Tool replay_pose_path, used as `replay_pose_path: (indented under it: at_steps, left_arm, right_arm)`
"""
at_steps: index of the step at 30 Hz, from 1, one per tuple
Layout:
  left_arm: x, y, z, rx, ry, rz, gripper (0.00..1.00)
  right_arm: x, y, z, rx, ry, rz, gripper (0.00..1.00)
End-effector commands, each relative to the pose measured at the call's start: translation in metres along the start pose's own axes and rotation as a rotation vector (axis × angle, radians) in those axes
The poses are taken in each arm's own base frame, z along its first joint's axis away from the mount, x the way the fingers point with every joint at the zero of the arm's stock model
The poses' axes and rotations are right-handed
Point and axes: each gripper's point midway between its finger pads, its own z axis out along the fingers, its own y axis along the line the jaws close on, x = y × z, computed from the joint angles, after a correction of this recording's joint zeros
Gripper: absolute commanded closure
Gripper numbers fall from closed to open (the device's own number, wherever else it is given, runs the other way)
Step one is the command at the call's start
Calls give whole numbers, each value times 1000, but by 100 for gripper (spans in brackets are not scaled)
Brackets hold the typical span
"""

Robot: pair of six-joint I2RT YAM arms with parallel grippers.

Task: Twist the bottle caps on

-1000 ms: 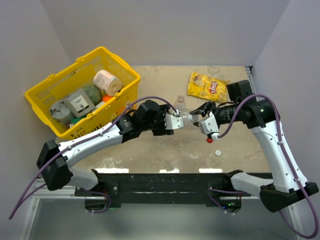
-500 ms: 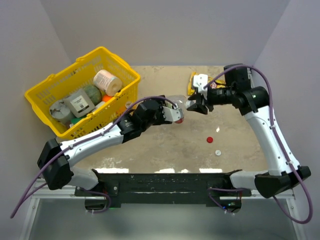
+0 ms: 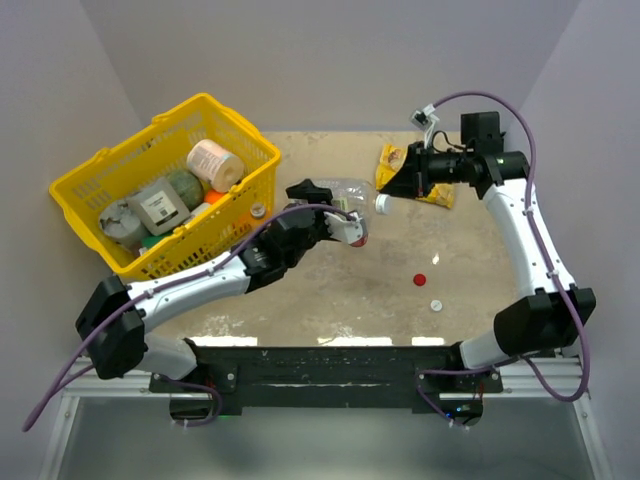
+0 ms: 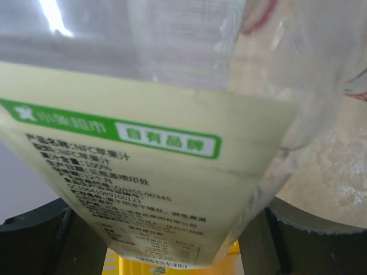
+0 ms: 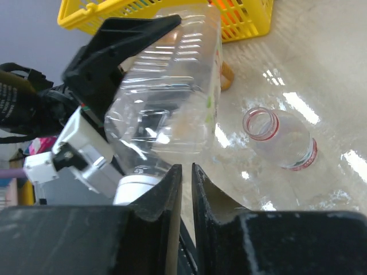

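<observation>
My left gripper [image 3: 335, 205] is shut on a clear bottle [image 3: 345, 192] and holds it off the table, tilted. A white cap [image 3: 381, 204] sits on that bottle's neck and also shows in the right wrist view [image 5: 137, 186]. In the left wrist view the bottle's label [image 4: 143, 172] fills the space between the fingers [image 4: 321, 229]. My right gripper [image 3: 395, 190] hovers just right of the cap; its jaws [image 5: 186, 172] are shut with nothing between them. A second clear bottle [image 5: 281, 140], uncapped with a red neck ring, stands on the table. A red cap [image 3: 420, 279] and a white cap [image 3: 437, 304] lie loose near the front right.
A yellow basket [image 3: 230, 115] full of groceries stands at the back left. A yellow snack bag [image 3: 440, 195] lies at the back right, partly under my right gripper. Walls close the table at the back and on both sides.
My right gripper has swung toward the back right and closed its jaws. The left arm has lifted and tilted the bottle slightly backward.
</observation>
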Motion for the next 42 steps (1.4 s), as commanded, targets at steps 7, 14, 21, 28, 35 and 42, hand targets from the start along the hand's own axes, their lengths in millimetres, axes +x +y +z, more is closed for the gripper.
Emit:
replay_pose_path:
  at_steps: [7,14,21,28,35,42]
  left_arm:
    - [-26,36,-9,-80,-92,-274,100]
    - [-60,44,-11,83,-168,-653,100]
    - [-108,40,-9,267,-279,-875,100]
    - [-123,42,17,246,-282,-969,100]
    - [-143,38,23,253,-307,-943,100]
    - [-139,42,23,214,-289,-911,100]
  right_arm:
    - [-101,5,-66,191,-340,-157,20]
    - [-42,-1,-79,208,-268,-315,1]
    - [-48,19,-82,172,-352,-294,1]
    - [-79,46,-87,90,-480,-139,1]
    - [-106,48,-89,163,-572,-125,1]
    - [-117,49,-81,173,-590,-170,1]
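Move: About 3 cm back from the right fingers, some 2 cm left and 2 cm lower, is the white cap on the clear juice bottle. From the left hand, gripping that bottle near its base, the cap is roughly 12 cm right, 2 cm back and 2 cm higher. From the right hand, the red-label bottle stands about 3 cm ahead, 8 cm left and 20 below; the chip bag lies 18 ahead, 7 right and 28 below. Swinging the juice bottle cap end up, the left hand keeps its grip while it carries it about 12 cm right and some 5 cm up, rolling roughly 45 degrees and tipping down. The right hand opens wide from nearly shut, clears the cap forward, right and up, draws back, then climbs with a slight return left, fingertips turning clockwise and lifting to face the cap. ##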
